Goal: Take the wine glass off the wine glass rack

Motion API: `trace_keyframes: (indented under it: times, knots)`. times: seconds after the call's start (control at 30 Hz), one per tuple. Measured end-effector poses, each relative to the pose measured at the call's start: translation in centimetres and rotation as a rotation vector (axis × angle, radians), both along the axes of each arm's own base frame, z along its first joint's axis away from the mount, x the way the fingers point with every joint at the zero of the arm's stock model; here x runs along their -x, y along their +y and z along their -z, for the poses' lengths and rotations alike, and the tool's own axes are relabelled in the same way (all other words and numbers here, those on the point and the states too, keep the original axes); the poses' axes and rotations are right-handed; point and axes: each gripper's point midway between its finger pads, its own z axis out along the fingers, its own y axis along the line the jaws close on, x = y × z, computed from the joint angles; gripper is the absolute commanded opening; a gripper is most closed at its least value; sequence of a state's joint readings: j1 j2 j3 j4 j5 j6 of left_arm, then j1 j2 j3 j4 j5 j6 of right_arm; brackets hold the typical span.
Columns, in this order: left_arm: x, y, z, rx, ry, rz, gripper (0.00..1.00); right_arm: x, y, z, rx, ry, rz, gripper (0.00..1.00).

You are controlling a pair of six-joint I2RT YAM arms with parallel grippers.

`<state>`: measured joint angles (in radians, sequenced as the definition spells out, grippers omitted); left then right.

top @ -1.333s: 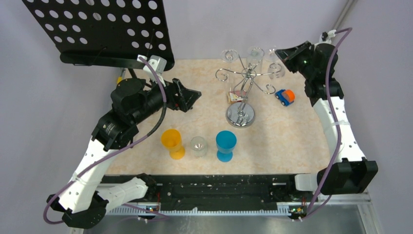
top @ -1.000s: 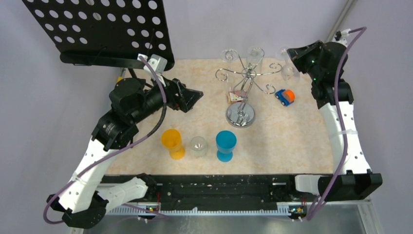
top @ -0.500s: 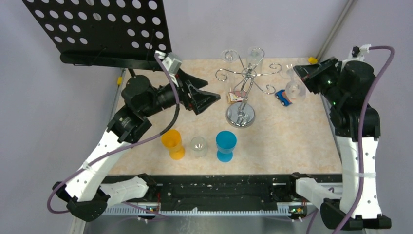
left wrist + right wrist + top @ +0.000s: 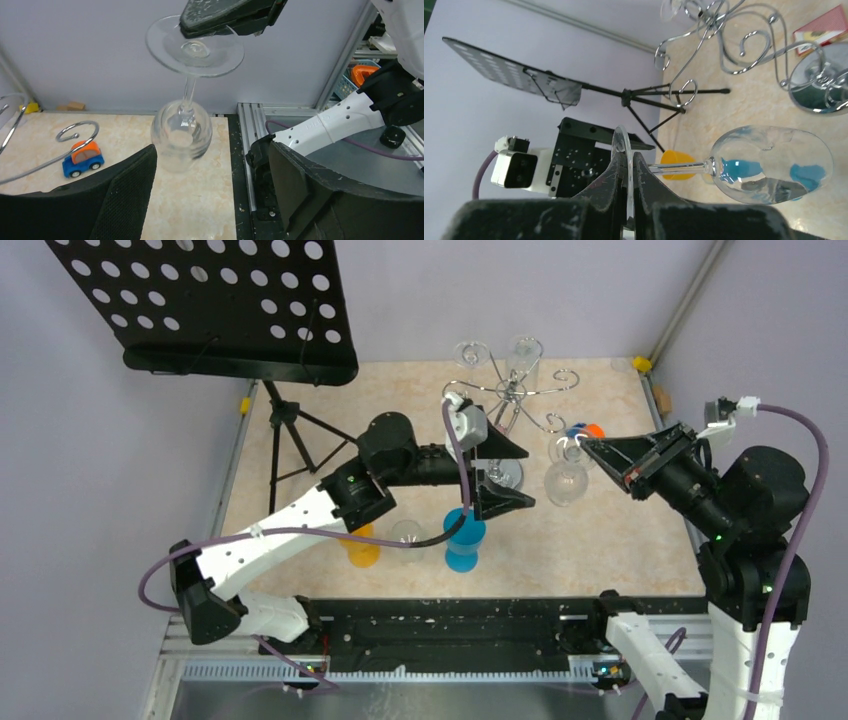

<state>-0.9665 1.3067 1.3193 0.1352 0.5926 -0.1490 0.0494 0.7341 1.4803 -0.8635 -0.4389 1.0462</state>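
My right gripper (image 4: pixel 590 447) is shut on the round foot of a clear wine glass (image 4: pixel 565 483), which hangs bowl-down in the air, clear of the rack. In the right wrist view the right gripper (image 4: pixel 628 159) pinches the foot edge-on, and the wine glass bowl (image 4: pixel 771 165) sticks out to the right. The chrome wine glass rack (image 4: pixel 512 390) stands at the back middle, with two more glasses on it. My left gripper (image 4: pixel 528 478) is open, just left of the bowl. In the left wrist view the wine glass (image 4: pixel 181 135) hangs ahead of the left gripper (image 4: pixel 212 200), beyond its fingertips.
A black music stand (image 4: pixel 220 300) on a tripod stands at the back left. An orange cup (image 4: pixel 357 545), a small clear cup (image 4: pixel 407 537) and a blue cup (image 4: pixel 463 540) stand near the front. A blue and orange toy car (image 4: pixel 82 159) sits by the rack.
My right gripper has drawn the wine glass off the rack arm and carried it forward. My left arm has swung right across the table, gripper open, up to the glass.
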Motion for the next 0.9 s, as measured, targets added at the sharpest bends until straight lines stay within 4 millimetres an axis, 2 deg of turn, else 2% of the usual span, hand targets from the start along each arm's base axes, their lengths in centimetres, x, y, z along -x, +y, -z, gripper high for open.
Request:
trace_keyframes:
  times: [0.23,0.37,0.5,0.7,0.73,0.83,0.9]
  knots:
    - [0.5,-3.2,1.4,0.020,-0.086,0.080,0.82,0.8,1.6,0.8,-0.074,0.053,-0.100,0.00]
    - [0.0,-4.7,1.7,0.048,-0.095,0.093,0.74,1.3,2.2,0.9,-0.128,0.060,-0.137,0.00]
    - [-0.3,-5.8,1.6,0.076,-0.070,0.110,0.56,1.7,2.5,1.0,-0.168,0.075,-0.155,0.00]
    - [0.3,-6.3,0.6,0.134,-0.034,0.141,0.35,1.9,2.6,0.5,-0.189,0.061,-0.163,0.00]
    - [0.5,-6.3,0.4,0.139,-0.030,0.148,0.30,1.9,2.6,0.4,-0.192,0.060,-0.164,0.00]
    - [0.8,-6.3,0.1,0.150,-0.034,0.163,0.02,1.9,2.6,0.2,-0.197,0.052,-0.166,0.00]
    - [1.1,-6.2,0.0,0.154,-0.055,0.178,0.00,1.8,2.6,0.1,-0.209,0.059,-0.160,0.00]
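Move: The stem of the clear wine glass, which the right hand already holds upside down by its foot, lies about 9 cm to the right of the open left hand, 2 cm ahead and roughly level. From the right hand this stem is some 2 cm left and 3 cm below, level with it fore and aft. From the left hand, the rack's nearest empty hook is about 12 cm ahead, 6 cm right and 6 cm lower; the standing blue glass is some 9 cm left, 2 cm ahead and 27 cm below. The left hand reaches about 6 cm to its right until its open fingers straddle the wine glass's stem just under the foot, dipping a little and coming back up, then stays there and shuts the fingers from wide open onto the stem as the wrist turns some 10 degrees clockwise. The right hand keeps its pinch on the foot and brings the glass to meet it, easing roughly 2.5 cm left and 2 cm back while rolling its left side up by about 10 degrees. ##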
